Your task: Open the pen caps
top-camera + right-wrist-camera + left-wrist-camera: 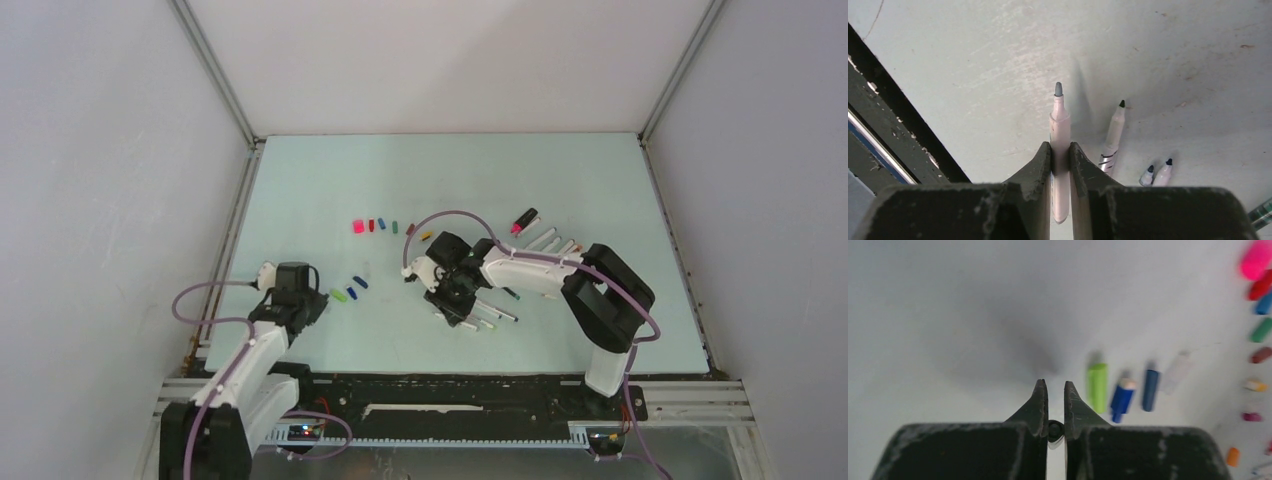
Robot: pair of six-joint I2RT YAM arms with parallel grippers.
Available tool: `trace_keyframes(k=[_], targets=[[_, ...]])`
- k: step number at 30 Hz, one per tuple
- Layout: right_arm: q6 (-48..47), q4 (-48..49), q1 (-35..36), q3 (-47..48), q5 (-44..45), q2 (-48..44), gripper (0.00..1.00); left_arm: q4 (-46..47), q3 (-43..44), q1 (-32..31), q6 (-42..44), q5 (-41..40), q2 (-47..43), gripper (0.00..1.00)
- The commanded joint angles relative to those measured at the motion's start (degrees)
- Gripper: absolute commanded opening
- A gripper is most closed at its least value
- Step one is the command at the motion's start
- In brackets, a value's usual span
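Observation:
My right gripper [1060, 146] is shut on a pale pen [1059, 120] whose bare grey tip points away from the jaws; no cap is on it. In the top view this gripper [447, 300] hovers over several uncapped pens [495, 315] lying near the table's front. My left gripper [1056, 386] is shut on a small dark pen cap, and it sits low at the left [318, 300]. Just right of it lie loose pen caps: a green cap [1097, 387], a blue cap [1122, 397] and a dark blue cap [1150, 389]. A fat pink cap [357, 227] heads a row of small coloured caps [394, 226].
A black highlighter with a pink end [524, 220] and several more pens [545, 238] lie behind the right arm. Uncapped pens [1113, 135] rest on the table beside the right jaws. The black front rail [893, 125] runs close on that gripper's left. White walls enclose the table.

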Motion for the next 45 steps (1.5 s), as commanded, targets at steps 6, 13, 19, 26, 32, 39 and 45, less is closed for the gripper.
trace_keyframes(k=[6, 13, 19, 26, 32, 39, 45], targets=[[-1.21, 1.47, -0.46, 0.23, 1.53, -0.29, 0.23, -3.89, 1.33, 0.23, -1.61, -3.42, 4.41, 0.30], [-2.25, -0.20, -1.06, 1.02, -1.54, -3.02, 0.38, -7.47, 3.12, 0.23, -2.27, -4.22, 1.72, 0.53], [-6.85, -3.22, -4.66, 1.81, -4.82, -11.18, 0.41, -12.77, 8.69, 0.21, -0.05, -4.31, -4.20, 0.63], [-16.26, -5.55, -23.04, 2.56, -9.83, -28.28, 0.44, -0.30, 14.98, 0.23, 18.51, 13.63, -9.10, 0.88], [-17.06, -5.02, -44.73, 2.56, -16.51, -38.04, 0.54, 3.53, 24.04, 0.35, 24.19, 18.10, -7.91, 1.00], [-4.78, 0.22, -67.68, 4.33, -26.98, -42.35, 0.99, -0.07, 34.61, 1.89, 26.88, 20.63, -3.31, 1.00], [5.98, 1.46, -71.70, 8.38, -17.58, -45.42, 1.00, -1.37, 39.91, 2.36, 28.91, 22.41, -3.56, 1.00]])
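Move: The left gripper still holds the grey cap: its spot is some 3 cm to the right, 1 cm back and 3 cm below. The lime cap lies 2 cm ahead and 3 cm right, the blue cap 3 cm ahead and 6 cm right. The grey pen, still between the right fingers, has its middle about 1 cm left and 1 cm below; the striped pen is 2 cm ahead, and the pair of white pens 3 cm ahead and 5 cm right. Let go with both grippers, then clear the table. Ease the left one down about 1.5 cm and open it to free the grey cap beside the lime one, while the right stays low and opens off the grey pen. Then raise both nearly 30 cm, tilting the fingers up and turning clockwise, the left also forward, the right also some 30 cm right and forward, both ending wide open. ##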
